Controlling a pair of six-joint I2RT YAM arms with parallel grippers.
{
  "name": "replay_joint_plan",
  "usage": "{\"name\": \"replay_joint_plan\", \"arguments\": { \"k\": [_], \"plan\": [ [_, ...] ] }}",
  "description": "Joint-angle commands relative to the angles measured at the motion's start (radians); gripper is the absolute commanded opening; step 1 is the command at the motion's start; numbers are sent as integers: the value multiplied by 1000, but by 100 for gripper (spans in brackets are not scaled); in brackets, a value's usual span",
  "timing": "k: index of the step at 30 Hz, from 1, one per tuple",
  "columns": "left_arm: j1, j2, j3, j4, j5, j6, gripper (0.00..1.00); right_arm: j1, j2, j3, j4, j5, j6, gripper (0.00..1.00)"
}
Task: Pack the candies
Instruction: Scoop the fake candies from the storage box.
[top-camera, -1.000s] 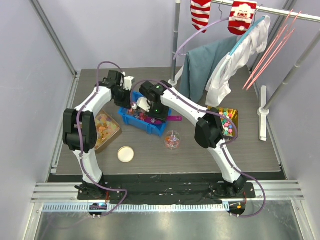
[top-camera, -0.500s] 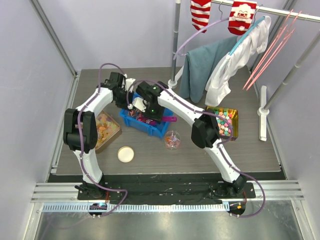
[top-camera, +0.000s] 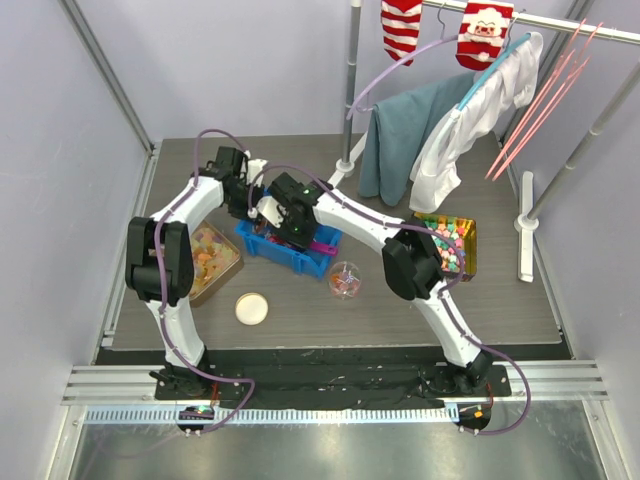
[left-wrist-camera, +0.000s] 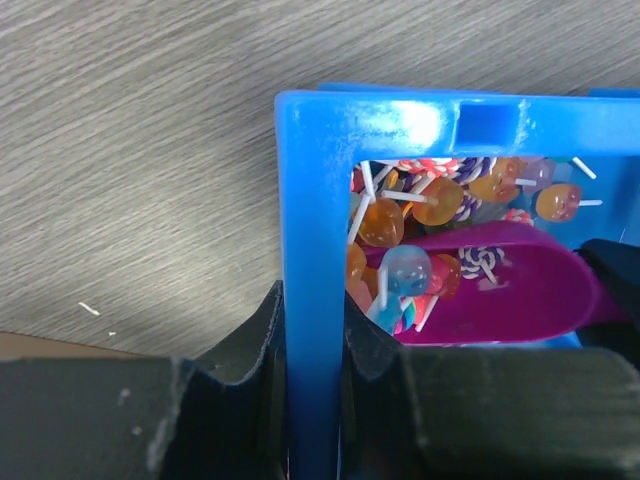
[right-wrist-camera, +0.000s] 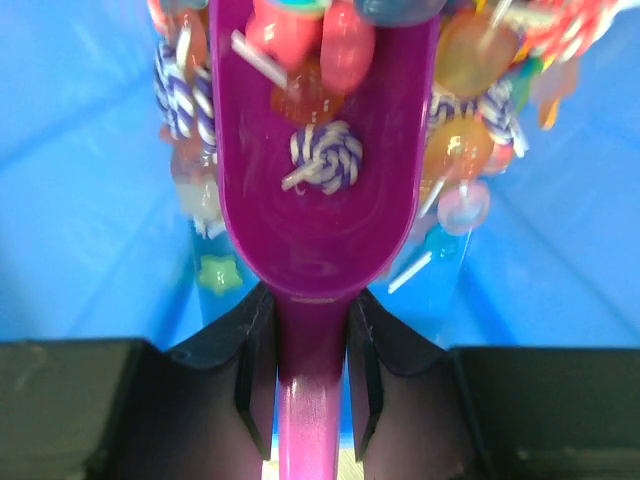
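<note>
A blue bin (top-camera: 292, 258) stands mid-table, holding the candies (left-wrist-camera: 440, 200), tiny lollipop sweets in red, orange, blue and purple swirl. My left gripper (top-camera: 250, 196) is shut on the bin's left wall (left-wrist-camera: 310, 250), one finger outside and one inside (left-wrist-camera: 312, 310). My right gripper (top-camera: 286, 228) is over the bin, shut on the handle of a magenta scoop (right-wrist-camera: 320, 230). The scoop's bowl lies among the candies, with a purple swirl sweet (right-wrist-camera: 325, 155) and several red ones in it. The left wrist view also shows the scoop (left-wrist-camera: 500, 300) low in the bin.
A small clear cup (top-camera: 345, 281) with a few sweets stands just right of the bin's front. A round white lid (top-camera: 251, 308) lies nearer. A box of orange gummies (top-camera: 210, 256) is at left, a yellow box of pastel sweets (top-camera: 452, 240) at right. Clothes (top-camera: 430, 130) hang behind.
My right gripper has moved left and down across the bin, pushing the scoop further into the candies. The left gripper has kept its hold on the bin wall.
</note>
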Motion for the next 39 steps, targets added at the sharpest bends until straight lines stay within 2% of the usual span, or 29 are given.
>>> {"name": "replay_joint_plan", "arguments": {
  "k": [1,7,18,25,39],
  "plan": [
    [-46,-87,25,76,181,-41,0,35,-87,-169,354,-30,57,1],
    [-34,-68,33,75,205,-46,0,12,-149,-266,411,-12,59,1],
    [30,-15,53,56,300,-52,0,-49,-298,-423,495,-97,68,1],
    [41,10,62,41,325,-72,0,-67,-344,-395,482,-116,73,1],
    [52,22,67,38,265,-63,0,-109,-420,-380,452,-101,57,1]
  ]
}}
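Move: The right hand holds the purple scoop by its handle in the blue basket; the fake candies' heap lies about 6 cm to its left, 2 cm farther out and 4 cm lower. The storage box, the clear round jar, stands some 9 cm to its right and 8 cm nearer the base; the white lid is about 11 cm left and 14 cm back. For the left hand, gripping the basket's rim, the heap is roughly 5 cm right, 3 cm back and 6 cm below. The right hand keeps its hold on the scoop and nudges about 1 cm left into the candies while tipping the bowl end upward, then lifts it some 5 cm, drifting right by nearly 3 cm and a little forward, with the left side of the wrist rolled up about 15 degrees in all. The left hand keeps the basket's rim pinched, easing a good centimetre to the right and rolling its left side down about 10 degrees as the scoop comes up. ##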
